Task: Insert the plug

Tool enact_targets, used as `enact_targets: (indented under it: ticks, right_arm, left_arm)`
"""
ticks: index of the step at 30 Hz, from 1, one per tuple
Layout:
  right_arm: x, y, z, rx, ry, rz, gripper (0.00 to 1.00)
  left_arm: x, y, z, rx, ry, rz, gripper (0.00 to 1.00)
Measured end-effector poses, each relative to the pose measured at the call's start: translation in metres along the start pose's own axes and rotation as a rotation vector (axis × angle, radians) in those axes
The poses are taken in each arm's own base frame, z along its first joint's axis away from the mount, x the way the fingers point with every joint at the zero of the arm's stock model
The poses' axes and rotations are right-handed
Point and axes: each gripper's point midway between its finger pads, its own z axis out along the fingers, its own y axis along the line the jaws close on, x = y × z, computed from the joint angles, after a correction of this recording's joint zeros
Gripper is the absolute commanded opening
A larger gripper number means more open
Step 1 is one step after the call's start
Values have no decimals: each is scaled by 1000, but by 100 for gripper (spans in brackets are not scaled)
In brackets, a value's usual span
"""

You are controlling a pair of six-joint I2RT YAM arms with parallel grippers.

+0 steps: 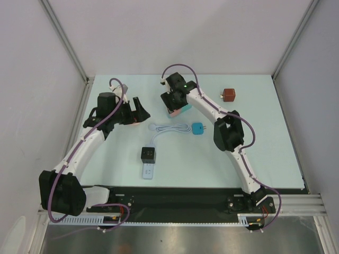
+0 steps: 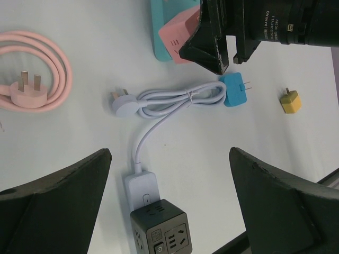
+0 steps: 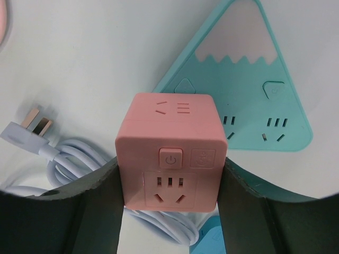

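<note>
A pink three-pin plug [image 2: 25, 92] lies on the table at the end of its coiled pink cable [image 2: 55, 58], at the upper left of the left wrist view. My left gripper [image 2: 169, 153] hangs open above the table with nothing between its fingers; it is also seen in the top view [image 1: 139, 112]. My right gripper [image 3: 169, 182] is shut on a pink cube socket [image 3: 169, 153], pressing on its two sides. The cube is held over a corner of a teal mountain-shaped power strip [image 3: 249, 106], above a coiled white cable [image 3: 69, 159].
A dark cube socket [image 1: 148, 154] sits on a white strip [image 1: 148, 171] at centre front. The white cable [image 1: 169, 128] and a blue adapter [image 1: 198, 128] lie mid-table. A yellow adapter [image 2: 290, 100] lies beyond. A brown cube [image 1: 229, 94] stands at the back right.
</note>
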Motion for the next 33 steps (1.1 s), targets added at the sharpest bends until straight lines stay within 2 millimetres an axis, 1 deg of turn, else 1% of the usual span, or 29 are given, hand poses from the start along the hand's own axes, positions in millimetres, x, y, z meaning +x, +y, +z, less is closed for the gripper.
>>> enact_targets:
  ticks: [12, 13, 15, 18, 19, 21, 24, 25, 27, 28, 30, 33]
  right_arm:
    - [-6, 0, 3, -3, -13, -10, 0]
    - [-7, 0, 2, -3, -14, -10, 5]
    - [-8, 0, 1, -2, -14, -11, 10]
    - [-9, -1, -2, -2, -14, -13, 28]
    - [-9, -1, -2, 1, -15, -13, 36]
    - [-10, -1, -2, 3, -16, -13, 46]
    - [-10, -2, -4, 6, -17, -12, 70]
    - [-10, -3, -6, 2, -16, -10, 79]
    - [-14, -3, -10, -7, -26, -4, 89]
    - [-19, -3, -15, -10, -42, 0, 99]
    - [-33, -6, -31, -12, -91, 10, 100]
    - [-57, -11, -62, -9, -177, 24, 100]
  left_arm:
    - [-2, 1, -1, -1, -8, -1, 100]
    - [-2, 1, -1, -2, -9, -1, 100]
    - [0, 2, -1, -3, -7, -2, 100]
    - [0, 2, -1, -3, -5, -10, 100]
    - [0, 2, -1, -3, -5, -11, 100]
    - [0, 2, -1, -1, -5, -16, 100]
    - [0, -1, -1, 18, -1, -18, 100]
    - [0, -3, -1, 28, -1, -17, 100]
    - [0, -5, -1, 40, -2, -14, 100]
    - [-1, -6, -1, 42, -2, -14, 100]
    - [0, -5, -1, 41, -2, -14, 100]
    - [1, -4, 0, 37, -2, -21, 100]
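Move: The right fingers hold the pink cube socket over the near-left corner of the teal triangular strip. The strip's middle lies about 5 cm ahead, 3 cm to the right and 5 cm below the hand. The coiled white cable is roughly 7 cm back and 1 cm to the right, and the blue plug some 8 cm back and 10 cm right, both about 6 cm lower. From the left hand the pink cube is around 10 cm ahead, 12 cm right and 12 cm down. Still gripping the pink cube on the strip's corner, the right hand eases barely a centimetre forward and up. The fingers then open wide and let go of the cube. The hand rises quickly away from it, about 8 cm up in all and a little forward, tilting some 10 degrees as it goes. ##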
